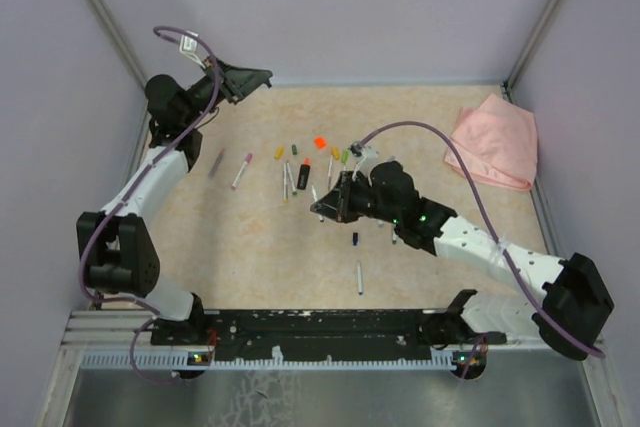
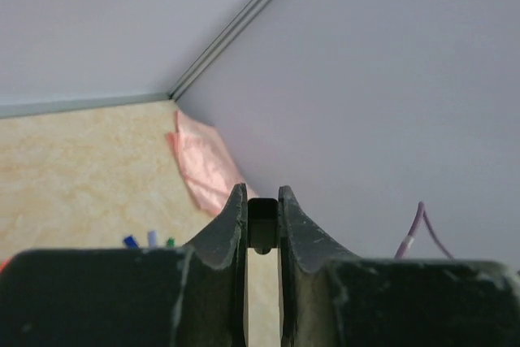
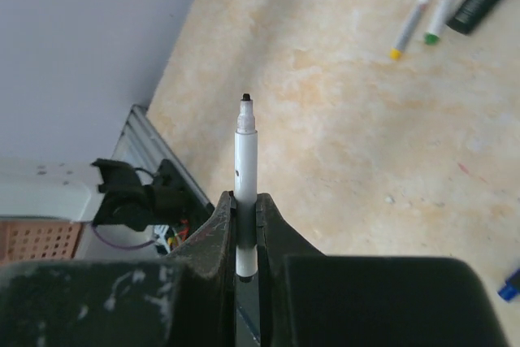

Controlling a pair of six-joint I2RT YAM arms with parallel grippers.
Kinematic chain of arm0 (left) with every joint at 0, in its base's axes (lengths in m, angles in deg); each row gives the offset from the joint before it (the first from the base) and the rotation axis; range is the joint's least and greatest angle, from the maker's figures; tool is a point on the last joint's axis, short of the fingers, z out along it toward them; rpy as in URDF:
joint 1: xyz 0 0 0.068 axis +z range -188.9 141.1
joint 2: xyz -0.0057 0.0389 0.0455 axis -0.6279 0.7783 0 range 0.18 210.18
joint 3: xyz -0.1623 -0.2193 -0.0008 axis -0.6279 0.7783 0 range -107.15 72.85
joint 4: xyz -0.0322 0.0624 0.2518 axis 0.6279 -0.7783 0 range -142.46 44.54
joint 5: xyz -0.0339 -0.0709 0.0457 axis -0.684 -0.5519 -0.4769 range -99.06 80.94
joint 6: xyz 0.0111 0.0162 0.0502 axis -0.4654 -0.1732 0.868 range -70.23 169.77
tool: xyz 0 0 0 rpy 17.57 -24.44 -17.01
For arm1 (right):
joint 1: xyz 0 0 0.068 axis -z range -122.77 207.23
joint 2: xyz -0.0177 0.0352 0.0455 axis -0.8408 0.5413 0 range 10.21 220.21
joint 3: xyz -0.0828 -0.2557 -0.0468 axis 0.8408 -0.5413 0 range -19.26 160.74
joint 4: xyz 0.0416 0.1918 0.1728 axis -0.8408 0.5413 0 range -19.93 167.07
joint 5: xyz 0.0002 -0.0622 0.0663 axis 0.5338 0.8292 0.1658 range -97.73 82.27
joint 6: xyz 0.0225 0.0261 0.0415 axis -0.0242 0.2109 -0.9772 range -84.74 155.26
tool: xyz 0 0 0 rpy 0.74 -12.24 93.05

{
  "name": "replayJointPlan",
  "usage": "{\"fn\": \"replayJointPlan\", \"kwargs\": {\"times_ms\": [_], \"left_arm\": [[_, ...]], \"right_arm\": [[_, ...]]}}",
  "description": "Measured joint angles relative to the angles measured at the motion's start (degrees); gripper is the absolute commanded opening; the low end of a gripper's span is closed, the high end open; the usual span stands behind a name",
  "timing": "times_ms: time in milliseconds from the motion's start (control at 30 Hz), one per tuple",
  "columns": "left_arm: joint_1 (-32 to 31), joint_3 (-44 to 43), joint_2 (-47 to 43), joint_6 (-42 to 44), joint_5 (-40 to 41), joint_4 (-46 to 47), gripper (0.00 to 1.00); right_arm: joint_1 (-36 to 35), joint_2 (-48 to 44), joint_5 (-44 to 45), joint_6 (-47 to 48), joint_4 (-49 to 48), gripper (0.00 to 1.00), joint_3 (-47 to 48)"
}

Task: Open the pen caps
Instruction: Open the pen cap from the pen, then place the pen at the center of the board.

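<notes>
My left gripper (image 1: 262, 75) is raised near the back left wall, and in the left wrist view this gripper (image 2: 262, 199) is shut on a small black pen cap (image 2: 262, 219). Over the middle of the table my right gripper (image 1: 322, 211) is shut on a white pen (image 3: 245, 156). The pen's black tip is bare and points away from the fingers. Loose pen caps lie on the table: yellow (image 1: 278, 154), green (image 1: 345, 157), orange (image 1: 335, 152) and blue (image 1: 354, 238). The two grippers are far apart.
More pens lie mid-table: a pink-tipped one (image 1: 241, 171), a black marker (image 1: 303, 175) and a white pen (image 1: 360, 277) nearer the front. A pink cloth (image 1: 495, 142) sits at the back right corner. Grey walls enclose the table on three sides.
</notes>
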Motion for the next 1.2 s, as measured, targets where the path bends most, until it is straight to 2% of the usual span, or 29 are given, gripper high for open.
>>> {"fn": "replayJointPlan", "kwargs": {"times_ms": [133, 267, 500, 633, 900, 1200], "left_arm": [[-0.13, 5.35, -4.66, 5.05, 0.20, -5.68, 0.00], [-0.17, 11.82, -11.50, 13.70, 0.59, -16.13, 0.00], [-0.17, 22.16, -19.06, 22.88, 0.37, -27.47, 0.00], [-0.17, 24.94, -18.47, 24.59, -1.20, -31.39, 0.00], [-0.28, 24.48, -16.24, 26.34, -4.87, -37.35, 0.00], [-2.64, 29.35, -21.31, 25.57, -4.70, -40.09, 0.00]], "right_arm": [[-2.34, 0.94, 8.33, -3.13, 11.41, 0.00, 1.27], [-6.05, 7.96, 14.53, -6.78, 24.00, 0.00, 6.49], [-10.36, 15.08, 16.70, -11.54, 35.10, 0.00, 9.01], [-13.38, 15.47, 16.68, -13.94, 37.70, 0.00, 9.01], [-16.94, 16.65, 17.94, -16.11, 38.62, 0.00, 7.06], [-19.39, 16.55, 22.05, -16.76, 36.89, 0.00, -0.57]]}}
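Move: Below the right hand, which holds an uncapped pen, another uncapped pen lies some 21 cm down, about 9 cm back and 10 cm to the right; the bare table just left of that pen is where the held one goes. The loose blue cap lies 1 cm ahead of this hand and 8 cm right, 22 cm down. From the left hand, which holds the black cap, the blue cap is about 20 cm back, 16 cm right and 40 cm down; the black marker lies 1 cm ahead, 5 cm right and 39 cm down. Sinking about 20 cm, the right hand keeps its pinch on the pen and carries it back some 11 cm and 7 cm right, swinging its fingers steeply downward, to just left of the lying uncapped pen. Meanwhile the left hand, still gripping the black cap, drops some 21 cm and draws back about 14 cm towards the blue cap, tipping its fingers from slightly upward to downward. ##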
